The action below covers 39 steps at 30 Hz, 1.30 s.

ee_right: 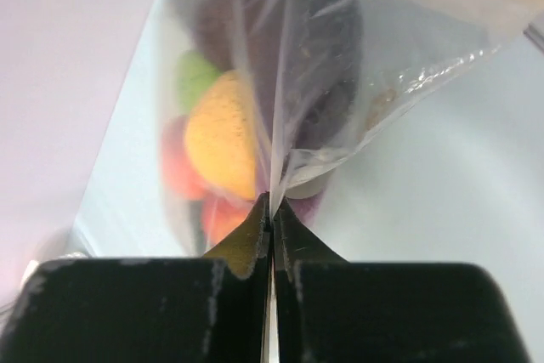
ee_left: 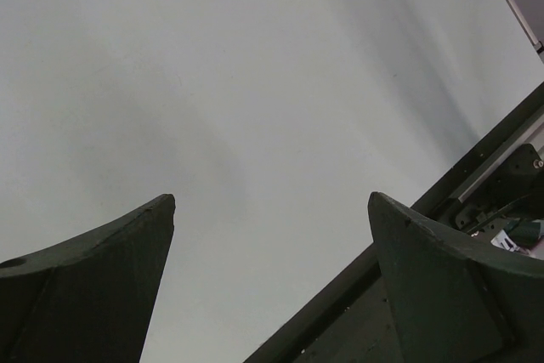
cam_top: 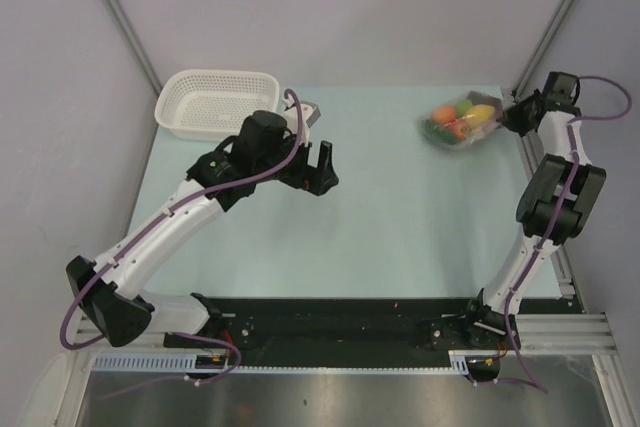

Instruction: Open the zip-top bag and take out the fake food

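The clear zip-top bag (cam_top: 462, 123) lies at the far right of the table, full of fake food (cam_top: 456, 117) in orange, yellow, red and green. Close up, the bag (ee_right: 357, 57) fills the right wrist view, with a yellow piece (ee_right: 219, 135), a dark purple piece (ee_right: 327, 40), and lime green and red pieces showing through the film. My right gripper (ee_right: 273, 201) is shut on a pinched fold of the bag's plastic at its right end (cam_top: 508, 113). My left gripper (cam_top: 314, 173) hovers open over bare table, left of centre, far from the bag; its fingers (ee_left: 102, 269) stand wide apart.
A white mesh basket (cam_top: 215, 102) stands at the back left, just behind the left arm. The black base rail (cam_top: 330, 332) runs along the near edge. Grey walls close the back and sides.
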Each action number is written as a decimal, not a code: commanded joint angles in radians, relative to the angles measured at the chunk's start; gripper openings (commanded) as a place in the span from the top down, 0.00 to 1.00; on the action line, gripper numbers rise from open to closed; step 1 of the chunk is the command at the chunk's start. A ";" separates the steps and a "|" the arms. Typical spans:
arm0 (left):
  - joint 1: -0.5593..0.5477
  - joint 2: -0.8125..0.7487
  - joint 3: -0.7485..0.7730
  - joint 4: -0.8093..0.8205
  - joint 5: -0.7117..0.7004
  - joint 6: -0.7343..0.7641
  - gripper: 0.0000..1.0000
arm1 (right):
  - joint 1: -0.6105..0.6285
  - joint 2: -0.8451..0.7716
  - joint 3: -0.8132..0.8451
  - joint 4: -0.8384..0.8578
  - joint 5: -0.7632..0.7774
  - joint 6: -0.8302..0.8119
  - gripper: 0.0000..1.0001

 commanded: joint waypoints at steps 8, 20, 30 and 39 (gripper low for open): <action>0.005 0.011 -0.015 0.063 0.071 -0.052 0.00 | 0.181 -0.221 0.262 -0.415 0.381 -0.260 1.00; 0.005 -0.041 -0.093 0.064 0.098 -0.097 0.00 | 0.410 0.167 0.568 -0.527 0.265 -0.299 0.83; 0.010 -0.015 -0.072 0.069 0.090 -0.088 0.00 | 0.347 0.063 0.522 -0.446 0.075 -0.306 0.00; 0.020 0.040 -0.029 0.063 0.113 -0.083 0.00 | 0.359 0.049 0.533 -0.311 -0.259 -0.248 0.00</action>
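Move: My right hand already pinches the right end of the zip-top bag, close to the table's right rim. The food's middle lies about 12 cm to the left, some 2 cm farther out and 8 cm lower. Inside, the yellow fruit is roughly 6 cm left and 4 ahead, the orange 17 left and 3 ahead, and the cucumber 18 left and 1 back. From my left hand the food is about 30 cm ahead, 36 right and 22 below. Keeping its pinch, my right hand hoists the bag's end about 12 cm, drawing back slightly, then sweeps some 20 cm left and forward over where the food lay while sinking, turning about 30 degrees counter-clockwise. Its fingers open wide to release the bag near the table's far edge, then back off upward about 5 cm. Open and empty, my left hand sinks about 3 cm. ##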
